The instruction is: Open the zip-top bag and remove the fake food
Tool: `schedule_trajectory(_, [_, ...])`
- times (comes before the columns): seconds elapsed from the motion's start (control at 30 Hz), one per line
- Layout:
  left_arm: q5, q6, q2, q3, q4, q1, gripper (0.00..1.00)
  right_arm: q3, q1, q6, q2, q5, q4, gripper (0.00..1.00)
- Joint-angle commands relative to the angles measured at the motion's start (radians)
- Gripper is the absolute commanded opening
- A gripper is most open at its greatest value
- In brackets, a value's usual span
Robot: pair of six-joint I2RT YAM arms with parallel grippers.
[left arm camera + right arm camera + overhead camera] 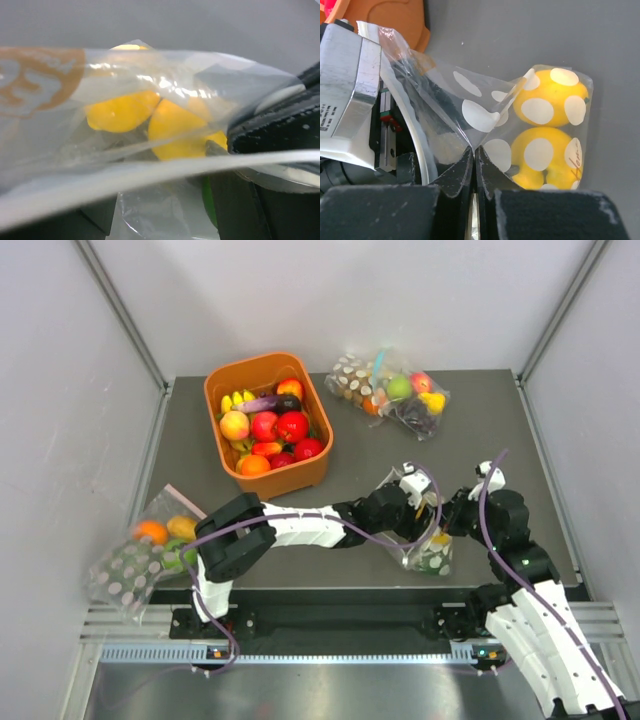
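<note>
The zip-top bag [428, 552], clear with white dots, lies near the table's front edge between my two grippers. My right gripper [474, 150] is shut on a fold of the bag's film [480, 107] close to its mouth; from above this gripper [447, 525] sits at the bag's right. Yellow fake food [550, 100] shows through the plastic. My left gripper [405, 502] is at the bag's upper left. In the left wrist view its fingers [232, 210] stand apart, loose film between them, and the bag's rim [150, 170] crosses in front of yellow fruit [175, 130].
An orange basket [290, 480] full of toy fruit stands left of centre. A dotted bag with a green apple and grapes [390, 390] lies at the back right. Another dotted bag with an orange fruit [150, 545] overhangs the table's left edge. Grey walls enclose the table.
</note>
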Motion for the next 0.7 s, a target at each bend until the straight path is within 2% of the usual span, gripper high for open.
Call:
schedule_trajectory(0.0, [-0.020,-0.001,0.011,0.041,0.065,0.003,0.71,0.024,0.002,0.038,-0.005,-0.048,0.034,0.00])
schedule_trajectory(0.1, [0.007,-0.009,0.025,0.052,0.056,0.003,0.75,-0.012,0.002,0.059,-0.005,-0.067,0.068,0.00])
schedule_trajectory(0.23, [0.077,-0.044,0.005,0.018,0.137,0.001,0.79,-0.041,0.002,0.067,-0.010,-0.060,0.076,0.00])
schedule_trajectory(0.37, [0.119,-0.044,0.040,0.048,0.130,0.001,0.87,-0.047,0.002,0.072,-0.014,-0.057,0.084,0.00])
schedule_trajectory(0.43, [0.157,-0.060,0.054,0.046,0.157,0.001,0.98,-0.047,0.002,0.072,-0.008,-0.060,0.085,0.00])
schedule_trajectory(0.67, [0.217,-0.081,0.123,0.081,0.211,0.001,0.99,-0.055,0.002,0.078,-0.018,-0.073,0.093,0.00])
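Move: The nearer yellow fruit in the bag, under the film, lies about 6 cm to the right of the left hand, 1 cm ahead and 6 cm below; from the right hand it is some 4 cm right, 2 cm ahead and 12 cm below. A second yellow fruit sits about 5 cm farther out than the first. The bag's green piece is roughly 5 cm back and 3 cm right of the left hand, also about 6 cm below. The yellow fruit in the bag is what the left hand closes in on: its fingers, already inside the mouth, spread to fully open and then sink about 2 cm, going right and back nearly as much, with a slight clockwise turn. The right hand keeps its shut pinch on the bag film and lowers it about 2 cm. ##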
